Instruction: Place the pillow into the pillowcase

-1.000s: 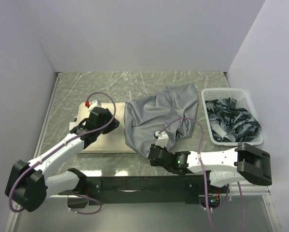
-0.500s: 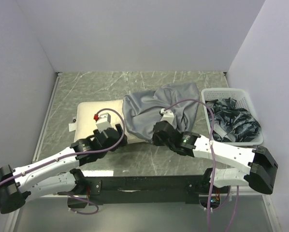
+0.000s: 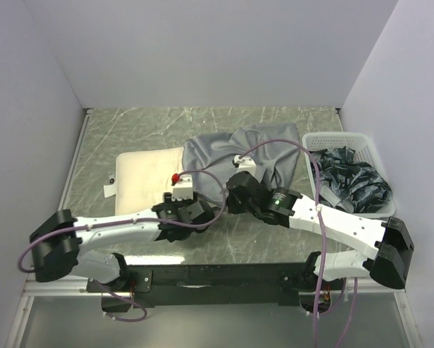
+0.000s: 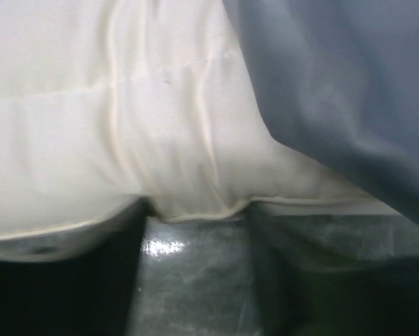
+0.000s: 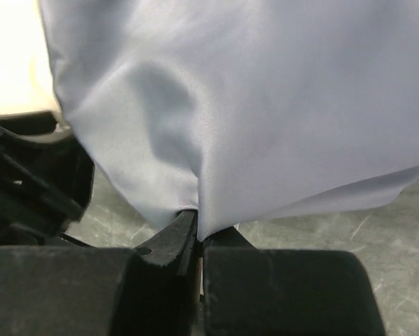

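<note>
The cream-white pillow [image 3: 146,177] lies flat at the left of the table, its right end under the grey pillowcase [image 3: 260,148]. My right gripper [image 3: 230,201] is shut on a fold of the pillowcase's near edge [image 5: 265,105], pinched between the jaws [image 5: 197,225]. My left gripper [image 3: 205,209] sits low just beside it, open, at the pillow's near right corner. In the left wrist view the stitched pillow [image 4: 125,126] and the pillowcase [image 4: 349,98] fill the top. Bare table shows between the dark fingers [image 4: 55,294]. Bear face and lettering are out of sight.
A white basket [image 3: 308,141] holding dark crumpled material stands at the right, close to the pillowcase. The two wrists nearly touch near the table's middle. The left arm's black body [image 5: 27,182] shows in the right wrist view. Grey walls enclose the marble table [image 3: 130,130].
My left gripper came off the pillow, swung right and nearer, and opened. My right gripper shut on the pillowcase's edge and moved farther from me with it.
</note>
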`<action>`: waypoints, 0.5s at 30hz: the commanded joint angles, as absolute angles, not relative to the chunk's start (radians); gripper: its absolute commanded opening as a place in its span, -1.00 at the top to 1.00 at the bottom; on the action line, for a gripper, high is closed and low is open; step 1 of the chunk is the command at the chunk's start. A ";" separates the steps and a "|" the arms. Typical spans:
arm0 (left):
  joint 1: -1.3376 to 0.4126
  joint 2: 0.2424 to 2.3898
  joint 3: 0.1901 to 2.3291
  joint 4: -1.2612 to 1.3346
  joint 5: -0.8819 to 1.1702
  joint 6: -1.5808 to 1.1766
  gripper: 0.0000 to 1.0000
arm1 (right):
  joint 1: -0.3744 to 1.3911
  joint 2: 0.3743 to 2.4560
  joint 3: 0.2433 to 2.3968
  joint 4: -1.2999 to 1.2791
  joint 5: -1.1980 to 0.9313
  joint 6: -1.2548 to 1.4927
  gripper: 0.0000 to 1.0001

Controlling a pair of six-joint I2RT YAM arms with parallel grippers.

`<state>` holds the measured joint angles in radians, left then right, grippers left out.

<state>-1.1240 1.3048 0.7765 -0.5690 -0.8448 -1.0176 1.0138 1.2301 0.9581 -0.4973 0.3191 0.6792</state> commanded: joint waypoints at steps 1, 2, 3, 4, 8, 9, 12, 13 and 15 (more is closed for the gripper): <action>-1.127 1.382 0.888 -0.659 -1.032 -1.012 0.41 | 1.005 1.227 1.077 -0.471 0.311 0.643 0.99; -1.126 1.384 0.919 -0.663 -1.052 -1.002 0.98 | 1.003 1.233 1.091 -0.477 0.304 0.638 0.99; -1.126 1.378 0.934 -0.661 -1.057 -0.993 0.99 | 1.003 1.238 1.106 -0.485 0.304 0.626 0.99; -1.126 1.364 0.946 -0.614 -1.049 -0.926 0.98 | 1.003 1.241 1.135 -0.500 0.305 0.618 0.99; -1.127 1.194 1.027 -0.494 -0.935 -0.761 0.99 | 0.991 1.261 1.242 -0.549 0.311 0.583 0.97; -1.126 1.163 1.046 -0.465 -0.861 -0.734 0.99 | 0.988 1.275 1.273 -0.566 0.310 0.568 0.97; -1.126 1.103 1.147 -0.423 -0.723 -0.658 0.99 | 0.988 1.322 1.418 -0.604 0.258 0.534 0.93; -1.124 1.104 1.182 -0.429 -0.700 -0.652 0.99 | 0.991 1.339 1.448 -0.633 0.246 0.532 0.94; -1.120 1.138 1.281 -0.462 -0.660 -0.641 0.99 | 0.996 1.380 1.509 -0.643 0.192 0.526 0.96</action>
<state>-1.1168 1.1404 1.0985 -0.5896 -0.8139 -0.7238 0.9836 1.3262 1.3727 -0.6380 0.3031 0.5678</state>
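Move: Between the left hand's open fingers lies the pillow's near edge, about 1 cm ahead and level with them. The middle of the grey pillowcase is some 13 cm farther out and 19 cm to the right, about 6 cm lower. The right hand already pinches a corner of the case; from it the same pillow edge is about 15 cm to the left, 3 cm ahead and 6 cm below, and the case's middle 15 cm ahead, 4 cm right and 12 cm below. Shutting on the pillow's near edge while easing about 2 cm forward into it, the left fingers pinch the cloth, then the hand lifts faster and faster by some 16 cm, drifting right towards the case and rolling slightly. Beside it the right hand keeps its pinch on the case corner and rises about 12 cm, going a little forward and left. ##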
